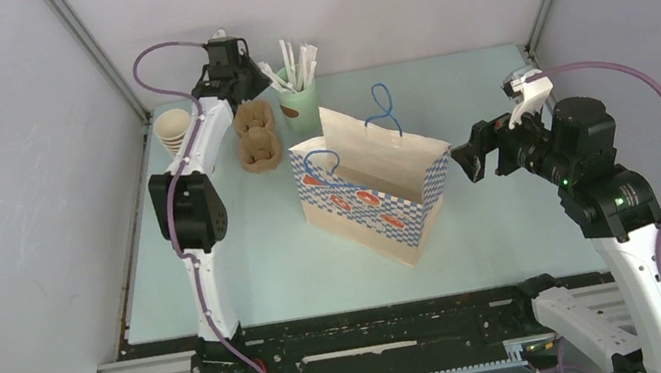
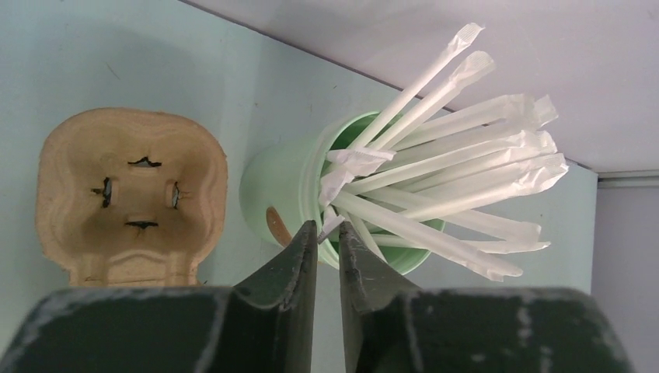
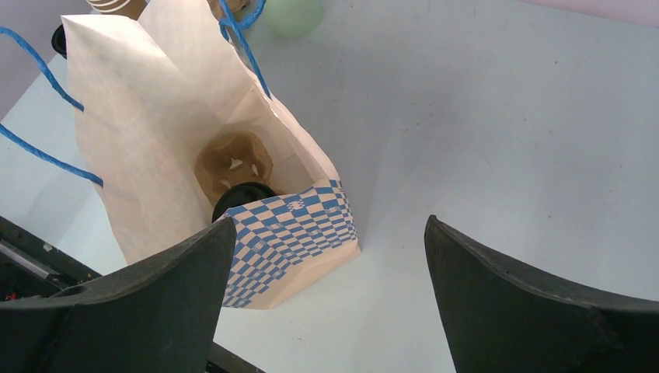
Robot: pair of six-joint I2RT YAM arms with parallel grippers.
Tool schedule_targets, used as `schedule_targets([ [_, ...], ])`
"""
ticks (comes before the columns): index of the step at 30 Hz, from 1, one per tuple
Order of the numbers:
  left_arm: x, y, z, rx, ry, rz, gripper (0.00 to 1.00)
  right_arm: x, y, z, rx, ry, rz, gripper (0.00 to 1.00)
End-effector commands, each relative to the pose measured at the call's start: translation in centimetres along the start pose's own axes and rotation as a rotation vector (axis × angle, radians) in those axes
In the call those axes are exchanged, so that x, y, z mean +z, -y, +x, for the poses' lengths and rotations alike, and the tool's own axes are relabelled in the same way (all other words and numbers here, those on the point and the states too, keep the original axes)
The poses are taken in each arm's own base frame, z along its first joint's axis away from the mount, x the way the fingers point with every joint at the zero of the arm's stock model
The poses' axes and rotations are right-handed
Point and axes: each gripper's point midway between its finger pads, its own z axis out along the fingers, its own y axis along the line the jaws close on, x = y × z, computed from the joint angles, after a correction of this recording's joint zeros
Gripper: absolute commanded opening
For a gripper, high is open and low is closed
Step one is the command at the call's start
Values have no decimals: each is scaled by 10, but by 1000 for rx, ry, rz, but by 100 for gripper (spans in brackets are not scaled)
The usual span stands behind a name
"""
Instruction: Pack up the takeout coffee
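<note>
One takeout coffee shows only as a black lid (image 3: 242,194) deep inside the blue-checkered paper bag (image 1: 372,185), seated in a brown pulp carrier (image 3: 233,162) with an empty socket beside it. My right gripper (image 1: 465,164) hovers just right of the bag, wide open with nothing between its fingers (image 3: 329,221). My left gripper (image 1: 234,86) is at the back of the table over the green cup (image 2: 287,186) of wrapped straws (image 2: 451,155). Its jaws stand nearly together (image 2: 328,225), with the tip of one white straw wrapper pinched between the fingertips.
An empty pulp cup carrier (image 1: 255,136) lies left of the green cup (image 1: 297,101); it also shows in the left wrist view (image 2: 128,194). A stack of lidless brown cups (image 1: 173,127) stands at the back left. The bag's blue handles (image 1: 384,106) stick up.
</note>
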Motion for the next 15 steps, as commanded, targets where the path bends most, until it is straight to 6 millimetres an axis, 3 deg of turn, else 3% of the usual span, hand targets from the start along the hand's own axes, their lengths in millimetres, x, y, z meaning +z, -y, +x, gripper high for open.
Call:
schedule_targets([
  [1, -6, 25, -26, -5, 63, 83, 18, -2, -1, -9, -36, 41, -6, 100],
  [6, -13, 33, -32, 11, 76, 97, 3, -3, -3, -9, -39, 43, -8, 100],
  [15, -46, 53, -58, 27, 142, 127, 0, -5, 0, -9, -50, 45, 11, 100],
])
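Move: The wrapped straw end sits practically at the left hand's fingertips, already in the narrow gap. Its green straw cup stands about 3 cm farther out, 4 cm to the right and 13 cm lower; the brown cup carrier lies some 7 cm left, about 1 cm ahead and 18 cm down. The paper bag is roughly 22 cm back and 17 cm right, 10 cm below. From the right hand, the straw end is about 37 cm ahead, 33 cm left and 14 cm lower. The wrapper end of the nearest straw is pinched between the left fingertips, which close from about a quarter open to shut above the cup's left rim. As they close, the left hand begins an easy rise of about 1.5 cm, gaining most of it once shut, with barely any wrist turn. ##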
